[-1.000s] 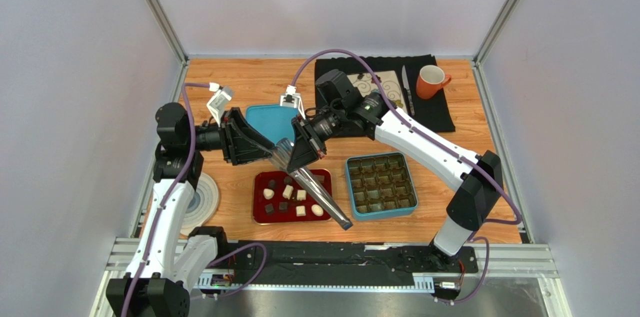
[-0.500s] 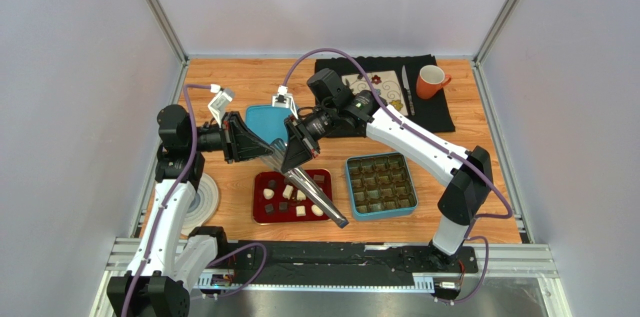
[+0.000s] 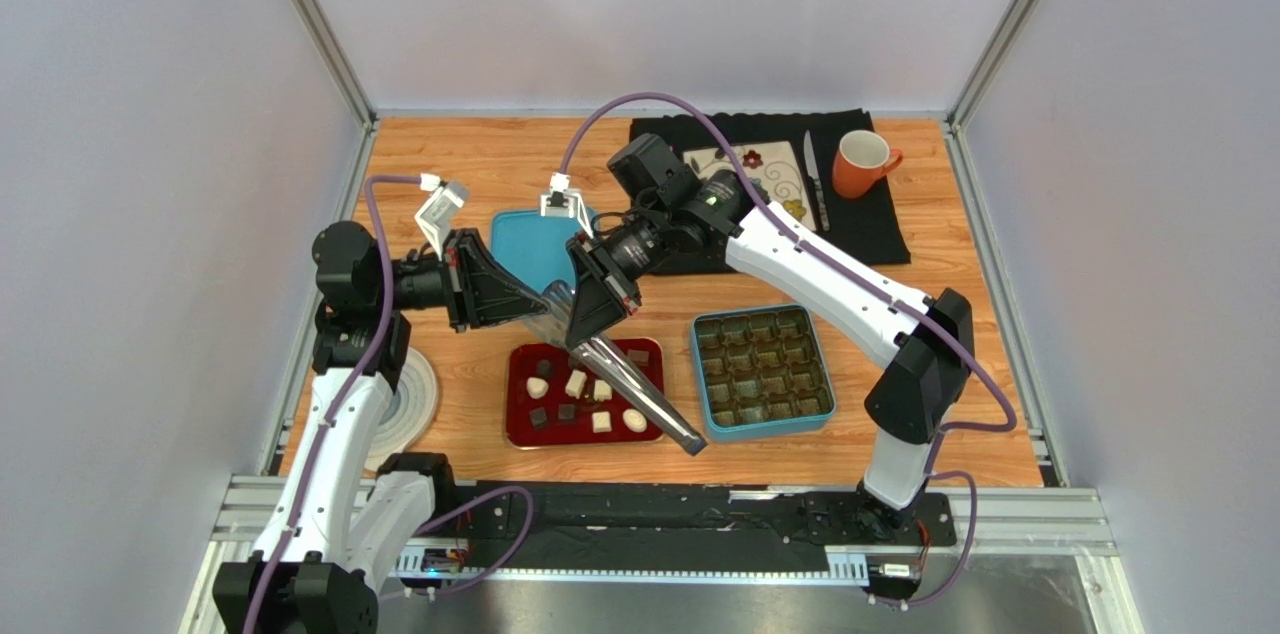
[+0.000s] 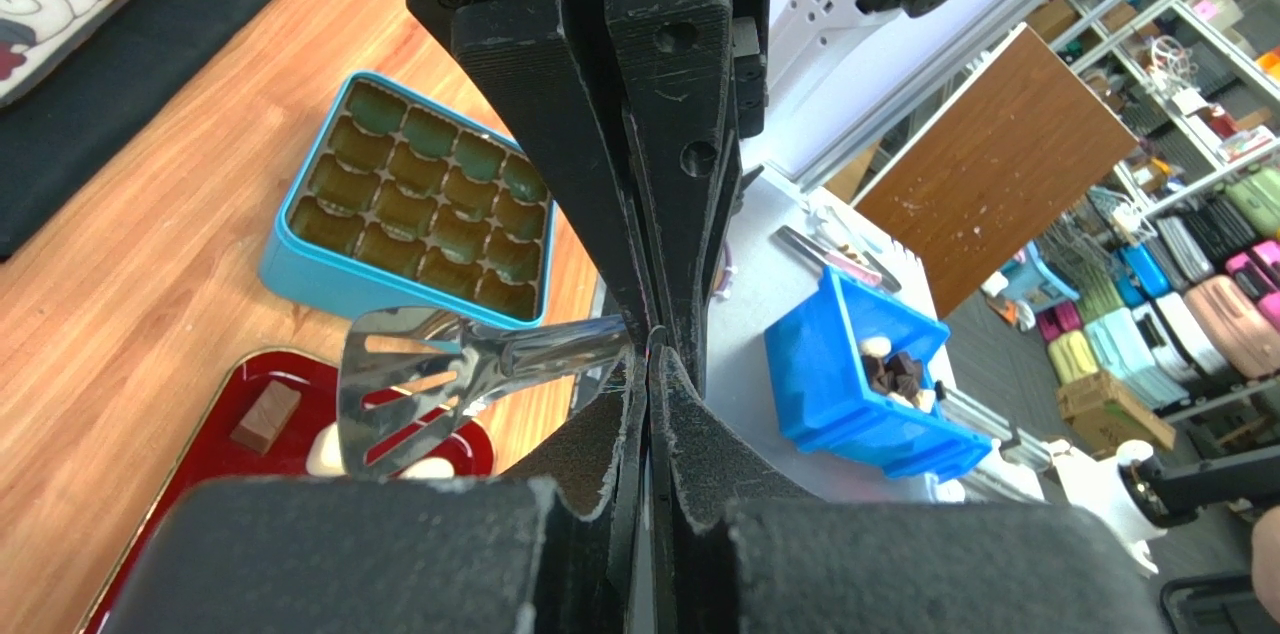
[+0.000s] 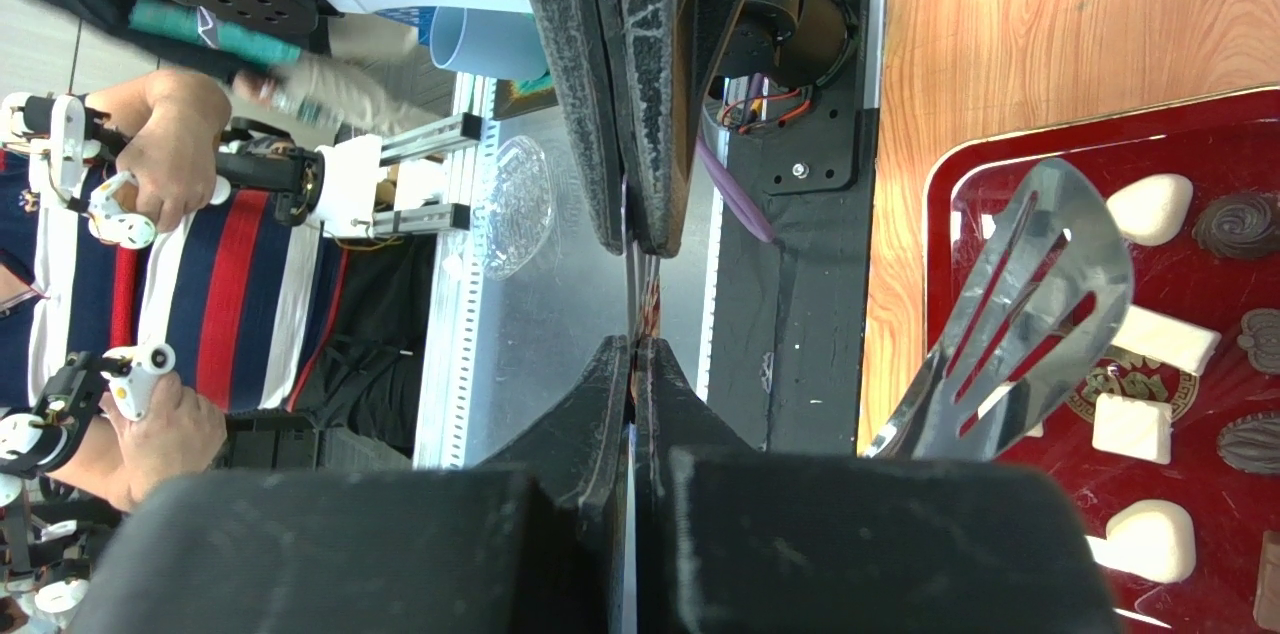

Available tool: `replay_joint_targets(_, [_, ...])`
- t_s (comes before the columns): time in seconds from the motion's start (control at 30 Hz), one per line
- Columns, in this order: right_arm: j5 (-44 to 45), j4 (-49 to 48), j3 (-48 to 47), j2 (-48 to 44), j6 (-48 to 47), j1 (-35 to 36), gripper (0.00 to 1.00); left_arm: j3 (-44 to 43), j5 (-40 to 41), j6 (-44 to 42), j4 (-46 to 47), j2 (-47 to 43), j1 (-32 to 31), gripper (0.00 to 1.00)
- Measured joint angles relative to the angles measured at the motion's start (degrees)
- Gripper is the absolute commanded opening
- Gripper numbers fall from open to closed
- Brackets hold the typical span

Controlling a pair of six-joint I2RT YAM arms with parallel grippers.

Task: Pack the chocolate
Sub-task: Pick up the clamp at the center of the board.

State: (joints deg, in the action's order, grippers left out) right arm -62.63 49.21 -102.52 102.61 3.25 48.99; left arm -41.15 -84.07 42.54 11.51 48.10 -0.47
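Several brown and white pieces of chocolate (image 3: 586, 391) lie on a red tray (image 3: 519, 433), also seen as chocolate (image 5: 1150, 207) from the right wrist. Above the tray hangs a slotted metal spatula (image 3: 646, 397), head up and to the left, handle slanting down to the right. My right gripper (image 3: 583, 331) is shut on its upper handle. From the left, my left gripper (image 3: 541, 307) meets it tip to tip. In the left wrist view the left gripper (image 4: 655, 349) is shut on the shank beside the spatula head (image 4: 406, 379). The right gripper (image 5: 637, 346) pinches a thin strip.
A blue box (image 3: 762, 369) with empty compartments stands right of the tray, and its blue lid (image 3: 529, 244) lies behind the grippers. On a black cloth at the back are a flowered square plate (image 3: 759, 169), a knife (image 3: 813, 177) and an orange mug (image 3: 863, 162). A white disc (image 3: 409, 402) lies at the left.
My left gripper's jaws have closed onto the spatula's shank. The right arm has swung slightly left and back; the spatula has barely moved.
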Motion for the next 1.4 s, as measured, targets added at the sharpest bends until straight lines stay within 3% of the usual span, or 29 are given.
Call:
replay_joint_targets(0.73, [0.3, 2.2, -1.7, 0.3, 0.6, -2.8, 0.0, 3.5, 5.1, 3.8, 5.9, -2.3, -0.2, 0.04])
replay_joint_targets(1.4, [-4.3, -8.2, -5.4, 1.5, 9.1, -6.8, 0.0, 7.2, 4.0, 4.7, 6.1, -5.5, -0.2, 0.07])
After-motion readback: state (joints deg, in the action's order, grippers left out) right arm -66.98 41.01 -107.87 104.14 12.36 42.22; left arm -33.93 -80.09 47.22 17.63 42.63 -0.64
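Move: The clamp is already between both hands, its slotted end at the left fingertips. Its middle lies about 10 cm right and 8 cm back of the left hand, some 6 cm right and 4 cm back of the right hand. From the left hand, the chocolate tray is roughly 25 cm below and 3 cm right, about level fore and aft. The compartment box sits some 30 cm right and 1 cm ahead, and the blue square dish about 19 cm ahead and 4 cm left. Fingers shut at the clamp's slotted end, the right hand draws 5 cm forward and rises beside the near-still left. ##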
